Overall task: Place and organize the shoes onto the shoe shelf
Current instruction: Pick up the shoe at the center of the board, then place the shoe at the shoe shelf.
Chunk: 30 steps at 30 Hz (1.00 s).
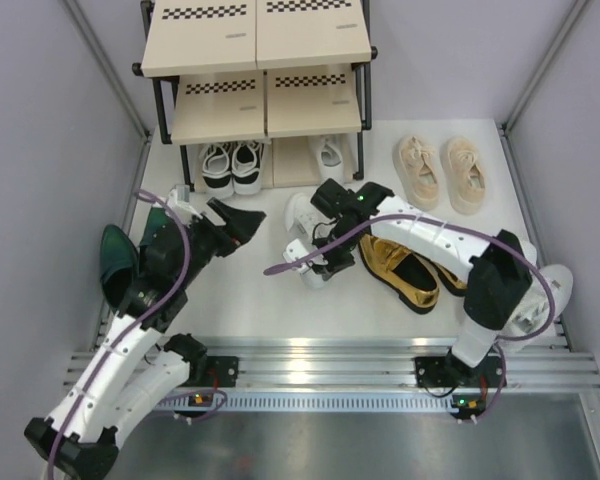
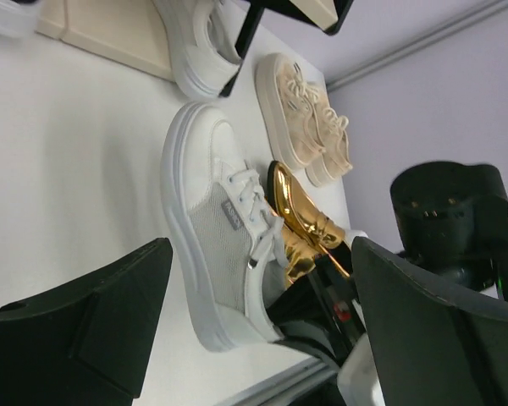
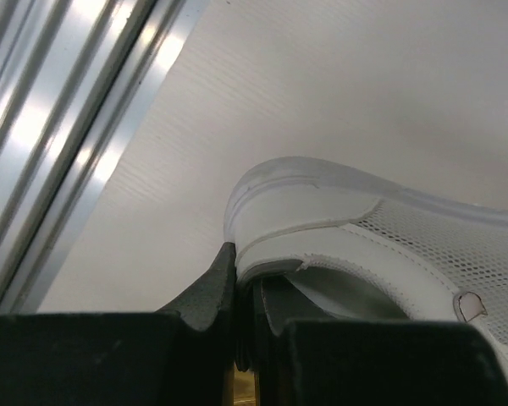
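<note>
The shoe shelf [image 1: 255, 45] stands at the back, with black-and-white sneakers [image 1: 230, 165] and one white shoe [image 1: 330, 155] on its bottom board. A white mesh lace-up sneaker [image 1: 298, 215] lies mid-floor. My right gripper [image 3: 247, 292] is shut on its heel collar, one finger inside and one outside. In the left wrist view the same sneaker [image 2: 212, 237] lies ahead of my left gripper [image 2: 258, 330], which is open and holds nothing. From above, the left gripper [image 1: 242, 228] hovers just left of the sneaker. A dark green loafer [image 1: 120, 260] lies beside the left arm.
Gold loafers [image 1: 405, 270] lie right of the held sneaker, under the right arm. Beige sneakers [image 1: 440, 170] sit at the back right. A white shoe [image 1: 555, 285] shows behind the right arm's elbow. Grey walls close in both sides, and a metal rail [image 1: 320, 365] runs along the near edge.
</note>
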Each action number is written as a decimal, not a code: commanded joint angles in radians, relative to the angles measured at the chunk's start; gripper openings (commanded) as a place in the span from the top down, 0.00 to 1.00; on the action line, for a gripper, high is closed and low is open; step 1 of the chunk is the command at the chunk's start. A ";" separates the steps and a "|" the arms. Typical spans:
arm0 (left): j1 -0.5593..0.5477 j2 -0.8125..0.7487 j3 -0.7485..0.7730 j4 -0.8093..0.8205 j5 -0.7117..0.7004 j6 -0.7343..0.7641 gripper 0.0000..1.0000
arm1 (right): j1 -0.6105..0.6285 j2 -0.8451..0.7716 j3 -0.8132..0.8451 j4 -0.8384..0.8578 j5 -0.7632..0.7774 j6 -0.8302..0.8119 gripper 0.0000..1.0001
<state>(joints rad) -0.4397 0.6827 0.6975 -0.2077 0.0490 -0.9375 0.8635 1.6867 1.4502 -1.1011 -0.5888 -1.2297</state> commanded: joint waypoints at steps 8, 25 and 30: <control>0.004 -0.314 -0.053 -0.326 -0.187 0.028 0.08 | -0.087 0.370 0.533 -0.065 0.119 -0.140 1.00; 0.004 -0.465 -0.049 -0.438 -0.261 -0.024 0.08 | -0.190 0.683 0.865 0.118 0.260 -0.254 1.00; 0.006 -0.465 -0.058 -0.438 -0.262 -0.034 0.08 | -0.205 0.702 0.866 0.201 0.276 -0.267 1.00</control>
<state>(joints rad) -0.4381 0.2222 0.6281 -0.6518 -0.2001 -0.9600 0.6662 2.3917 2.2410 -1.0409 -0.3275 -1.4479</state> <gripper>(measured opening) 0.918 0.047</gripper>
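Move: The right hand already pinches the white shoe by its heel, toe pointing out; the empty place on the lowest board lies about 38 cm ahead of it, 8 cm to its left and 9 cm below. Level with that place stand the white shoe already shelved, 10 cm to its right, and the nearer black-and-white shoe, 11 cm to its left. The near gold loafer lies some 19 cm right of the hand and 6 cm ahead. From the left hand the place is roughly 28 cm ahead, 11 cm right and 20 cm down. Keeping its pinch on the heel, the right hand carries the white shoe quickly forward some 25 cm, edging 5 cm left and sinking about 6 cm, toe first towards the gap on the lowest board, while the wrist tips about 20 degrees so that the fingertips swing forward. The left hand, empty and wide open, backs away from the rack and to its left, about 10 cm in all and slightly down, turning some 15 degrees counter-clockwise, then all but stops. ##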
